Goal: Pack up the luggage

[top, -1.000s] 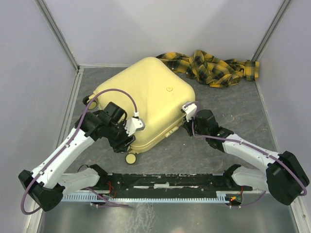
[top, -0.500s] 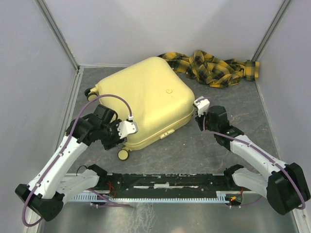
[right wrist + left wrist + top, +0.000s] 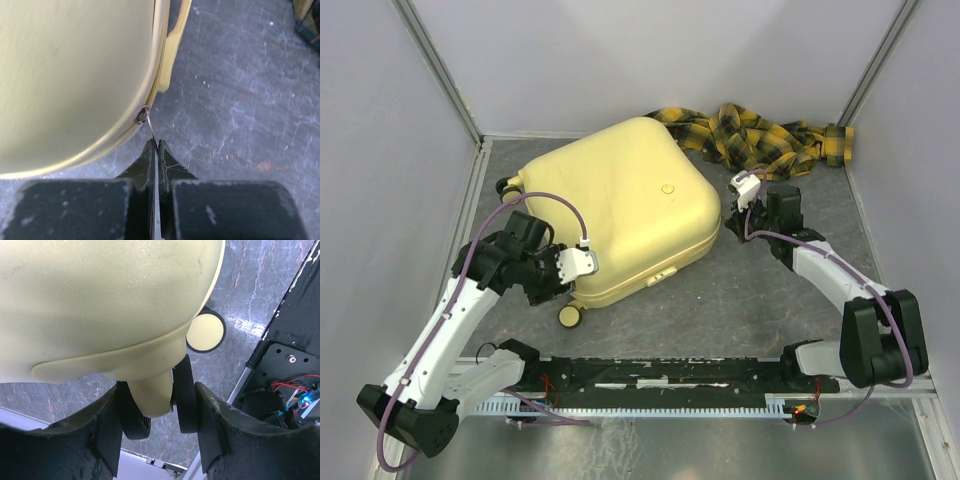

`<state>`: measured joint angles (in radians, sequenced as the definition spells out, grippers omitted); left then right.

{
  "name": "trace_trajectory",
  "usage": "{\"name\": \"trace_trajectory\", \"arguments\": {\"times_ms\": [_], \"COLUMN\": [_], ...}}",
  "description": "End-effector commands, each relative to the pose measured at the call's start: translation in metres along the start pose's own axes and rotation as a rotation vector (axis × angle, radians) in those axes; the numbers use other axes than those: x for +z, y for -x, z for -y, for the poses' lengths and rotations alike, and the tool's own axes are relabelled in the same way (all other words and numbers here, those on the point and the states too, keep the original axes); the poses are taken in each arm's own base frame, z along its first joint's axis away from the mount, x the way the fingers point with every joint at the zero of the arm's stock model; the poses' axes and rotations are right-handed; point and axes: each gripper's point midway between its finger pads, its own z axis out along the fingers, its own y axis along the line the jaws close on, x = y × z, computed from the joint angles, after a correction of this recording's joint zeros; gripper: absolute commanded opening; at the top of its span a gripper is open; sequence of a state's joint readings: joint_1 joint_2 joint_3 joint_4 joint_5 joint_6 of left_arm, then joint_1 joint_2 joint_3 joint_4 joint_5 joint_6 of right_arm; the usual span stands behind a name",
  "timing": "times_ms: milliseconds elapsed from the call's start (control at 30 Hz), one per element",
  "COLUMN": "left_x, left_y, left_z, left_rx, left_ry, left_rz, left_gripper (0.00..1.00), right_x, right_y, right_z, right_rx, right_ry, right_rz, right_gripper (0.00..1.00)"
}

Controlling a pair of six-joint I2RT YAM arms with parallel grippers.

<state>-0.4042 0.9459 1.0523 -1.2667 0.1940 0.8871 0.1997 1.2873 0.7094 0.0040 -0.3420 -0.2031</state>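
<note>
The luggage (image 3: 620,210) is a pale-yellow hard-shell suitcase lying flat and closed in the middle of the table. My left gripper (image 3: 556,283) is at its near-left corner. In the left wrist view the left gripper (image 3: 157,407) grips a twin black wheel (image 3: 185,395) under the shell (image 3: 100,300). My right gripper (image 3: 732,215) is at the suitcase's right edge. Seen from the right wrist, the right gripper (image 3: 158,146) is shut on the thin metal zipper pull (image 3: 149,125) at the seam of the luggage (image 3: 75,75).
A yellow-and-black plaid cloth (image 3: 760,135) lies crumpled at the back right, just behind the suitcase. Another pale wheel (image 3: 568,315) sticks out at the near corner. Walls close the table on the left, back and right. The black base rail (image 3: 660,375) runs along the near edge.
The right gripper has travelled right and toward the back along the suitcase edge with the zipper pull. The left gripper shifted left, and the suitcase turned slightly with it.
</note>
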Motion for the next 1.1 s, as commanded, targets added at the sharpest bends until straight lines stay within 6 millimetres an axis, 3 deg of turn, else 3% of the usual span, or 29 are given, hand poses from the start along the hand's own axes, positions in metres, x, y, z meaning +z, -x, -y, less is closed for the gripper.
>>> {"name": "trace_trajectory", "arguments": {"times_ms": [0, 367, 467, 533, 700, 767, 933, 1067], "left_x": [0.0, 0.001, -0.003, -0.009, -0.026, -0.037, -0.067, -0.099], "left_y": [-0.037, -0.019, -0.007, 0.003, 0.016, 0.025, 0.058, 0.098], "left_z": [0.005, -0.007, -0.014, -0.02, -0.032, -0.038, -0.041, -0.033], "left_rx": [0.106, 0.046, 0.008, -0.019, -0.099, -0.151, -0.243, -0.251], "left_ry": [-0.059, -0.018, 0.038, 0.087, 0.163, 0.19, 0.212, 0.192], "left_rz": [-0.174, -0.101, -0.04, 0.009, 0.065, 0.097, 0.283, 0.506], "left_gripper": [0.03, 0.03, 0.03, 0.1, 0.54, 0.64, 0.78, 0.8], "right_x": [0.008, 0.06, 0.068, 0.069, 0.066, 0.063, 0.059, 0.058], "right_y": [0.082, 0.121, 0.121, 0.118, 0.1, 0.091, 0.075, 0.07], "right_z": [0.03, 0.017, 0.004, -0.01, -0.05, -0.065, -0.086, -0.091], "right_rx": [-0.1, -0.127, -0.132, -0.142, -0.153, -0.161, -0.145, -0.138], "right_ry": [-0.017, 0.226, 0.299, 0.352, 0.464, 0.497, 0.542, 0.539], "right_rz": [0.207, 0.264, 0.264, 0.256, 0.221, 0.207, 0.176, 0.167], "right_gripper": [0.02, 0.02, 0.02, 0.02, 0.02, 0.02, 0.02, 0.02]}}
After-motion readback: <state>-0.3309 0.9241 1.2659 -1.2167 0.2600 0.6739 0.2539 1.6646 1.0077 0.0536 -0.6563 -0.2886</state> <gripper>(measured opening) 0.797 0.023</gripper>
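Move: Beside the closed yellow suitcase, the right fingers already pinch the zipper pull; the side handle's middle is about 11 cm ahead and 4 cm left, level with them. The plaid shirt is some 24 cm ahead, 4 cm right and 11 cm lower. The left fingers already grip the near upper wheel, right at the hand point; the near lower wheel is about 3 cm back, 3 cm right and 12 cm below. Pulling the zipper pull along the suitcase's right edge, the right hand goes about 7 cm forward and 5 cm left, then eases a couple of centimetres back while carrying on left, turning some 20 degrees counter-clockwise, fingers still shut. The left hand first holds the upper wheel nearly still, then opens its fingers, lets go and rises about 8 cm, tilting and edging forward. ##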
